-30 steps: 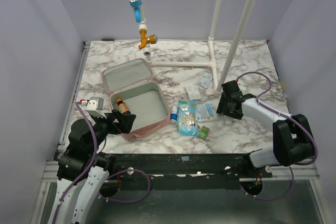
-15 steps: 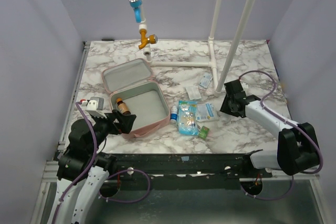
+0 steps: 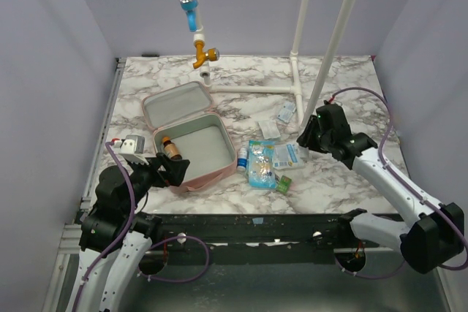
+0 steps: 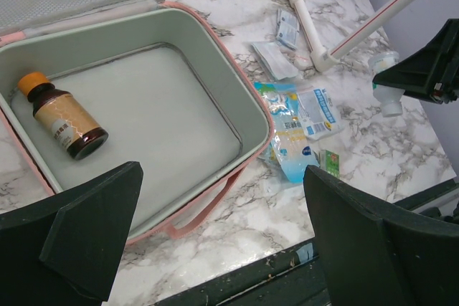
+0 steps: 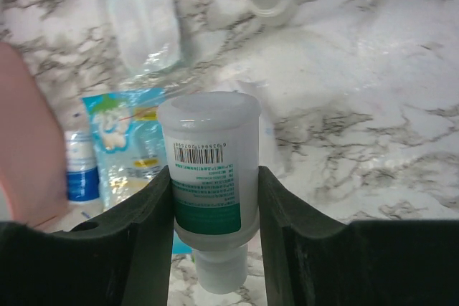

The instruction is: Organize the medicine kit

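The medicine kit [image 3: 187, 153] is a pink clamshell case lying open on the marble table, its grey-lined lid [image 3: 176, 103] folded back. A brown bottle with an orange cap [image 4: 63, 116] lies in its left part. My left gripper [image 4: 222, 216] hovers open over the case's near corner, with nothing between its fingers. My right gripper [image 5: 214, 198] is shut on a white bottle with a green label [image 5: 209, 170], held cap down above the table. In the top view that gripper [image 3: 310, 137] hangs right of the blue packets [image 3: 261, 162].
A small blue-labelled bottle [image 3: 242, 157] lies beside the case's right wall. A small green box [image 3: 284, 183] sits near the front edge. Two clear sachets [image 3: 287, 112] [image 3: 268, 128] lie by the white pipe frame [image 3: 300, 56]. A tap fitting [image 3: 191, 12] hangs over the back.
My right gripper has closed on the white bottle and lifted it off the table, and the arm has risen and swung slightly left. The left arm has not moved.
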Robot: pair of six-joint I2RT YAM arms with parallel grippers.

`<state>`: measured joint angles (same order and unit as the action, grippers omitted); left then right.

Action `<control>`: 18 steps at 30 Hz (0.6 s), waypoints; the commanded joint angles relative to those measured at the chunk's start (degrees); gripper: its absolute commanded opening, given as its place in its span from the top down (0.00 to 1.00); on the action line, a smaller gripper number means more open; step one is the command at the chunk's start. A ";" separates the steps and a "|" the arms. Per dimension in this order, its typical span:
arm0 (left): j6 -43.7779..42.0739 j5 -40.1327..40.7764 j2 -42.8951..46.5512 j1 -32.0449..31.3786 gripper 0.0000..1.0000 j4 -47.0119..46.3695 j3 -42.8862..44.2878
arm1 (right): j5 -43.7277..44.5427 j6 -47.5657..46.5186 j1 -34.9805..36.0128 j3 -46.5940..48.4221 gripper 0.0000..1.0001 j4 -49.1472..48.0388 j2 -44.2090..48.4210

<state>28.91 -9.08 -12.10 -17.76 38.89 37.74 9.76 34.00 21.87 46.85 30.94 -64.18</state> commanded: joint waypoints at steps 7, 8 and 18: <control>-0.47 0.74 -0.12 -0.26 0.02 -0.33 -0.37 | 0.04 2.29 17.58 9.84 0.82 -3.14 -3.10; -0.43 0.87 -0.12 -0.26 0.02 -0.26 -0.34 | 0.16 2.27 19.82 10.79 0.82 -4.08 -4.38; -0.34 2.45 0.11 -0.19 0.02 -0.13 -0.29 | 2.04 1.65 31.02 24.46 0.81 -8.61 -21.57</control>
<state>28.91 -8.34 -12.10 -17.76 38.94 37.74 10.26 35.53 51.00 65.87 26.33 -81.28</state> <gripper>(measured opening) 0.984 0.439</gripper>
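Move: The white medicine bottle, already held in the right hand, is bound for the open case, whose middle lies about 35 cm to that hand's left, 2 cm ahead and 9 cm lower. The blue-labelled bottle lies some 21 cm left and 1 cm back, the blue pouch 14 cm left and 3 cm back, and the white packet 6 cm left, level with it; all three are around 11 cm below. From the left hand the case is some 13 cm straight ahead, 19 cm down. The white bottle, still pinched between the right fingers, is swept about 20 cm to the left towards the case, over the packet and pouch, rising roughly 5 cm in the first two thirds and then going level. The wrist swings some 30 degrees counter-clockwise on the way, and the grip stays unchanged. ##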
